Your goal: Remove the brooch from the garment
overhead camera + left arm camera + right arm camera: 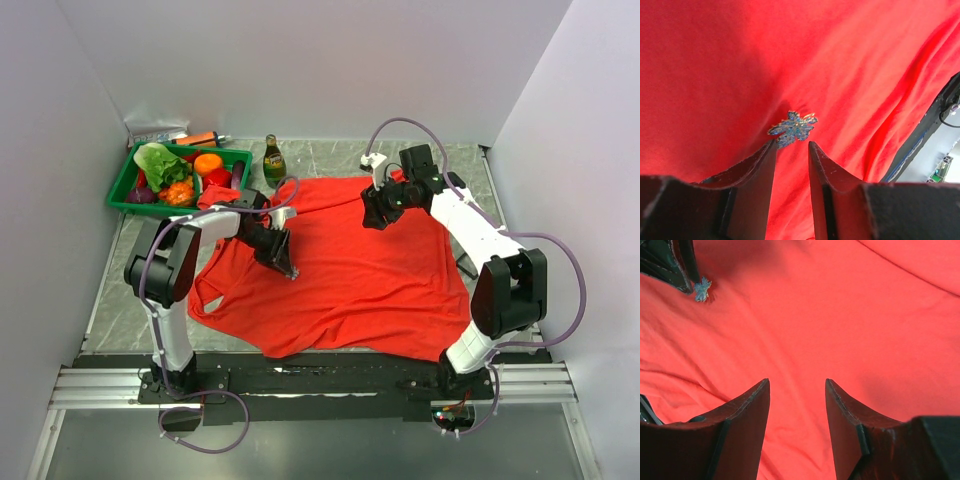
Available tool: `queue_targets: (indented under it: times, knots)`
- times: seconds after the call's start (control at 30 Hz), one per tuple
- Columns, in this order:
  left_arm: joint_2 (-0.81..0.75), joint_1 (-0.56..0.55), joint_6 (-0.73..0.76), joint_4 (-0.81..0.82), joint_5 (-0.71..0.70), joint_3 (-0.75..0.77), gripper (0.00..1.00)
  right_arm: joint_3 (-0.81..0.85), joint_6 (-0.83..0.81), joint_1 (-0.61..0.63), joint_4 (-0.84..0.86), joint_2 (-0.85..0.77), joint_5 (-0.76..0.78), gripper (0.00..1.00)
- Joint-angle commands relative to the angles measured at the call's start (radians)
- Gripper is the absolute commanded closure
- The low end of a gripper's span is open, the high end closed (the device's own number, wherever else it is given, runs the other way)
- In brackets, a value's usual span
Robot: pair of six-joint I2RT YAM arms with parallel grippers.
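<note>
The red garment (350, 270) lies spread flat over the table. Pinned on it is the brooch (792, 127), a small flower-shaped piece glittering blue-grey with gold edges, also small at the top left of the right wrist view (702, 290). My left gripper (285, 268) is low over the cloth and open. Its fingertips (771, 150) stand just short of the brooch, the left tip at its edge, and only fabric shows between them. My right gripper (375, 215) hovers open over the shirt's upper part (840, 315), holding nothing. The left gripper's fingers (680, 265) show in its view's corner.
A green basket (125, 195) of vegetables stands at the back left, partly under the shirt's sleeve. A green bottle (273, 160) is upright next to it at the shirt's far edge. An orange marker (200, 138) lies behind the basket. White walls enclose three sides.
</note>
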Motion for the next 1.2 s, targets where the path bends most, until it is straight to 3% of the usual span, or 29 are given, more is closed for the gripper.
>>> queue_targets:
  times: [0.0, 0.27, 0.53, 0.77, 0.87, 1.17]
  knots:
    - [0.01, -0.004, -0.015, -0.008, -0.015, 0.036, 0.62, 0.013, -0.003, -0.005, 0.031, 0.0, -0.005, 0.45]
    - [0.02, -0.014, -0.006, -0.018, -0.018, 0.049, 0.63, 0.025, -0.006, -0.002, 0.033, 0.014, 0.001, 0.45]
    - [0.037, -0.031, 0.015, -0.037, 0.002, 0.079, 0.73, 0.021, -0.006, -0.005, 0.034, 0.019, 0.003, 0.45]
    - [0.043, -0.031, 0.035, -0.052, 0.011, 0.084, 0.9, 0.031, -0.005, -0.003, 0.027, 0.033, -0.014, 0.45]
    - [0.063, -0.031, 0.088, -0.103, 0.033, 0.104, 0.99, 0.063, -0.009, 0.007, 0.017, 0.06, -0.059, 0.45]
    - [-0.094, 0.015, 0.164, -0.009, 0.231, -0.022, 0.99, 0.042, 0.063, 0.136, 0.091, 0.128, -0.376, 0.46]
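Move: The brooch lies right at the left gripper's open fingertips, some 1 cm to the right of the hand point, level with it front to back and 1 cm below. The garment's small neck gap is about 19 cm to that hand's left and 8 cm nearer the base; the bottle stands about 23 cm ahead and 4 cm to the left. From the right gripper, the brooch is roughly 17 cm left, 8 cm back and 15 cm down. Close the left fingers on the brooch, easing the gripper about 1 cm to the right as they shut, and pinch it in the fingertips; then, keeping the grip, raise it about 1 cm and draw it slightly back. Late on, bring the right gripper, still open, about 5 cm left towards the brooch, dipping and drawing back a little and turning some 10 degrees counter-clockwise. ##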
